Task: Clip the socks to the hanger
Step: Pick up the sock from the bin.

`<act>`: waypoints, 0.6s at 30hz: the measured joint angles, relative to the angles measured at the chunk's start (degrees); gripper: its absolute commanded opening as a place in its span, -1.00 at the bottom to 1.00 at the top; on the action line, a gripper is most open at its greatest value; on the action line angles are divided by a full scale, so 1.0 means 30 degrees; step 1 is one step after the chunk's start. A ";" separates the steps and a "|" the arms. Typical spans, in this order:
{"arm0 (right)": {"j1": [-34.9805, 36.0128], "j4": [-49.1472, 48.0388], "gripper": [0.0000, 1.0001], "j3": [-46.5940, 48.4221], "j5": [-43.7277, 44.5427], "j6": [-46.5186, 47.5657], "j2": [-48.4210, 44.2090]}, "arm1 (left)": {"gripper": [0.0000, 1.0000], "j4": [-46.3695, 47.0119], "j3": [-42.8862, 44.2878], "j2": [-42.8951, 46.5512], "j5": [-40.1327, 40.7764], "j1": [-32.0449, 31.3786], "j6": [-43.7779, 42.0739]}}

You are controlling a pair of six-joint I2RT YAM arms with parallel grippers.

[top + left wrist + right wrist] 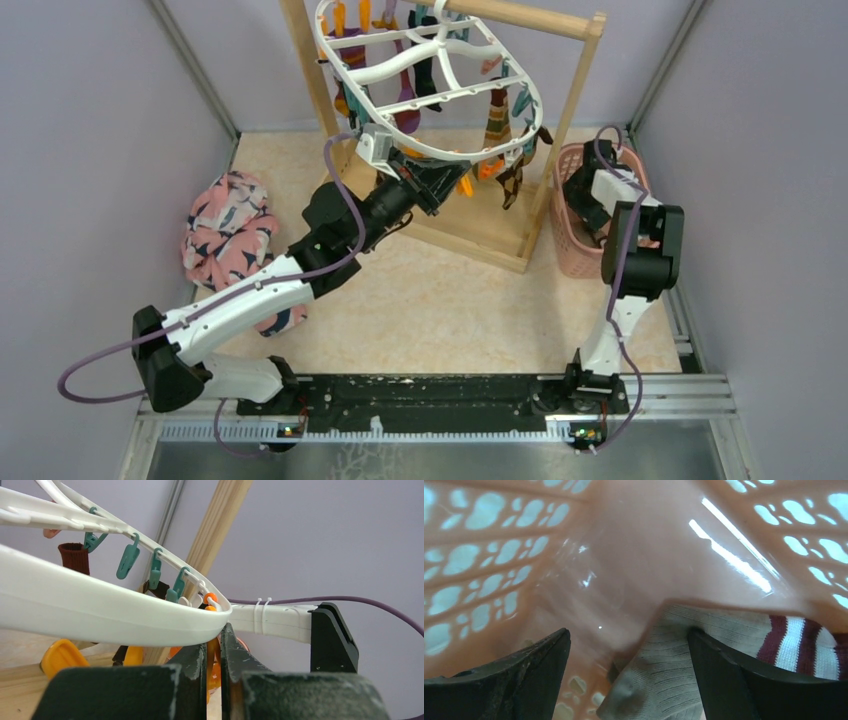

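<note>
The white oval hanger (430,152) hangs tilted from the wooden rack, with several socks (405,110) clipped under it. My left gripper (450,180) reaches up to its near rim and is shut on an orange clip (216,661), which is pinched between the jaws just under the white rim (100,612). My right gripper (580,195) is down inside the pink basket (570,255). There it stands open (629,645) over a grey-beige sock (664,670) with a maroon and white striped cuff (796,642). The right finger (724,675) rests against that sock.
The wooden rack (480,235) stands at the back centre on a flat base. A bundled pink bird-print cloth (228,230) lies at the left. Teal clips (129,557) line the hanger's outer rim. The basket walls (634,555) close in around the right gripper.
</note>
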State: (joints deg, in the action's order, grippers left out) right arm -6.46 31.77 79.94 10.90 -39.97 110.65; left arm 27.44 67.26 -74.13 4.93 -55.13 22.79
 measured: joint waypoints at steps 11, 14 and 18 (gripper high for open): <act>0.0153 0.0714 0.25 -0.0189 0.0437 0.0656 0.0525 | -1.00 0.0007 -0.0270 0.0474 0.0233 0.0000 -0.0168; 0.0153 0.0772 -0.01 -0.0182 0.0517 0.0947 0.0576 | -1.00 0.0007 -0.0350 0.0510 0.0306 0.0000 -0.0189; 0.0153 0.0685 -0.55 -0.0233 0.0503 0.1268 0.0634 | -1.00 0.0007 -0.0459 0.0590 0.0364 0.0000 -0.0197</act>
State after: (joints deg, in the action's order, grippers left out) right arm -6.00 33.82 79.24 12.40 -36.16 112.55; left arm 27.46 65.89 -72.36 6.02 -55.13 22.20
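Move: The grey sock with maroon-and-white stripes lies on the bin floor, its middle about 3 cm back, 4 cm right and 4 cm below my right hand, which is already inside the bin. The bin's middle is some 4 cm ahead and 1 cm right; the wooden frame's foot beam is roughly 15 cm to the left, level with my hand. From my left hand the sock is about 15 cm ahead, 34 cm right and 42 cm below. I ease my right hand, fingers pointing steeply down, about 2 cm lower and nearly as far back onto the grey part of the sock, tipping the wrist some 5 degrees. As I settle there I close the wide-open fingers to under half, bringing both tips in against the knit from either side. ##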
